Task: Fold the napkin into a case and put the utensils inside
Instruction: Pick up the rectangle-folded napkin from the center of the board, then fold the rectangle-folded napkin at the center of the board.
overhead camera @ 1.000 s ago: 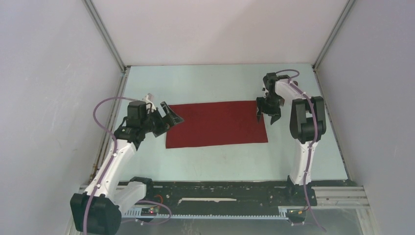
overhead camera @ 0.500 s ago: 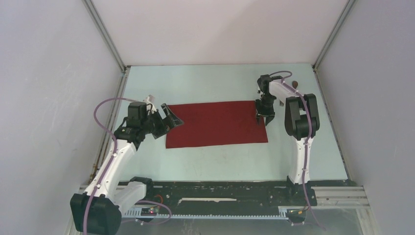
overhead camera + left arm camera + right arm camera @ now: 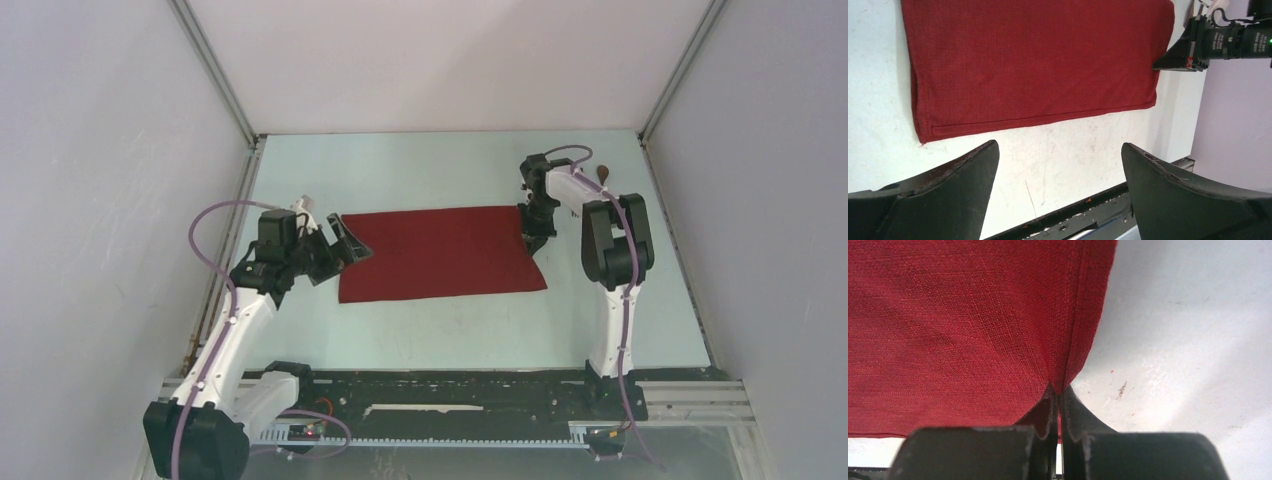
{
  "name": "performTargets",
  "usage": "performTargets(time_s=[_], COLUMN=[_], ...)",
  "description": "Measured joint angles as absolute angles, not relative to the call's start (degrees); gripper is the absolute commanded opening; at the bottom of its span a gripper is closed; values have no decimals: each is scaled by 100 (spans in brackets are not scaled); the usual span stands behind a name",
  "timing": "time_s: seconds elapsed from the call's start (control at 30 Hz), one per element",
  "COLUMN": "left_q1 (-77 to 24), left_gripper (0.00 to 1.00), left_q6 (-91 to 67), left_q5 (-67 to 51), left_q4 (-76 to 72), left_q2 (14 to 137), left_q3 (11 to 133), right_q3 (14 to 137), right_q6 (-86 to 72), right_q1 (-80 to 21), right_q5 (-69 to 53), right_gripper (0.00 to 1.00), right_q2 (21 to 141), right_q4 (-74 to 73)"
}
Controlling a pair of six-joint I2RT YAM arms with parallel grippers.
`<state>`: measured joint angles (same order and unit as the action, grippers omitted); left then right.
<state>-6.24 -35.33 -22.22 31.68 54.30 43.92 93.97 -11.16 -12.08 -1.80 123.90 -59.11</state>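
The dark red napkin (image 3: pixel 440 252) lies flat on the table as a wide rectangle, also seen in the left wrist view (image 3: pixel 1038 65). My right gripper (image 3: pixel 533 240) is shut on the napkin's right edge; in its own view the cloth (image 3: pixel 963 315) is pinched into a ridge between the jaws (image 3: pixel 1058 390). My left gripper (image 3: pixel 350 240) hovers open at the napkin's left end, with nothing between its fingers (image 3: pixel 1058 150). One small dark brown utensil (image 3: pixel 603 173) peeks out behind the right arm at the far right, mostly hidden. Nothing shaped like a case is in view.
Grey walls with metal corner posts close in the table on three sides. A black rail (image 3: pixel 450 390) with the arm bases runs along the near edge. Bare pale table (image 3: pixel 450 330) lies in front of the napkin and behind it.
My right gripper has moved left and down onto the napkin's right edge and shut on it. The left arm has barely moved and stays open.
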Motion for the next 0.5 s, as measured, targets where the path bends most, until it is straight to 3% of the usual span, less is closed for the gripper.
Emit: performTargets(time_s=[0.5], left_q1=[-565], left_gripper=[100], left_q6=[-3446], left_q5=[-2276], left_q4=[3310], left_q2=[5441], left_q3=[4357], right_q3=[8667], right_q6=[-967], right_q1=[-386], right_q5=[873], right_gripper=[0], right_q2=[11496], right_q4=[-5555])
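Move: From the right hand, already pinching the napkin's right edge, the middle of the folded napkin lies about 18 cm left and level fore and aft, some 1 cm lower. The fork is about 13 cm ahead and 11 cm right, the spoon about 15 cm ahead and 16 cm right, both also about 1 cm lower. From the idle left hand, the napkin's middle is roughly 11 cm ahead, 14 cm right and 16 cm below. Dragging the pinched edge of the napkin sideways, the right hand travels about 8.5 cm to its right, away from the left arm, low over the board at first and then climbing some 2.5 cm as it goes. The fingers stay shut on the cloth while their tips tilt about 10 degrees out to the right and the wrist turns slightly clockwise. ##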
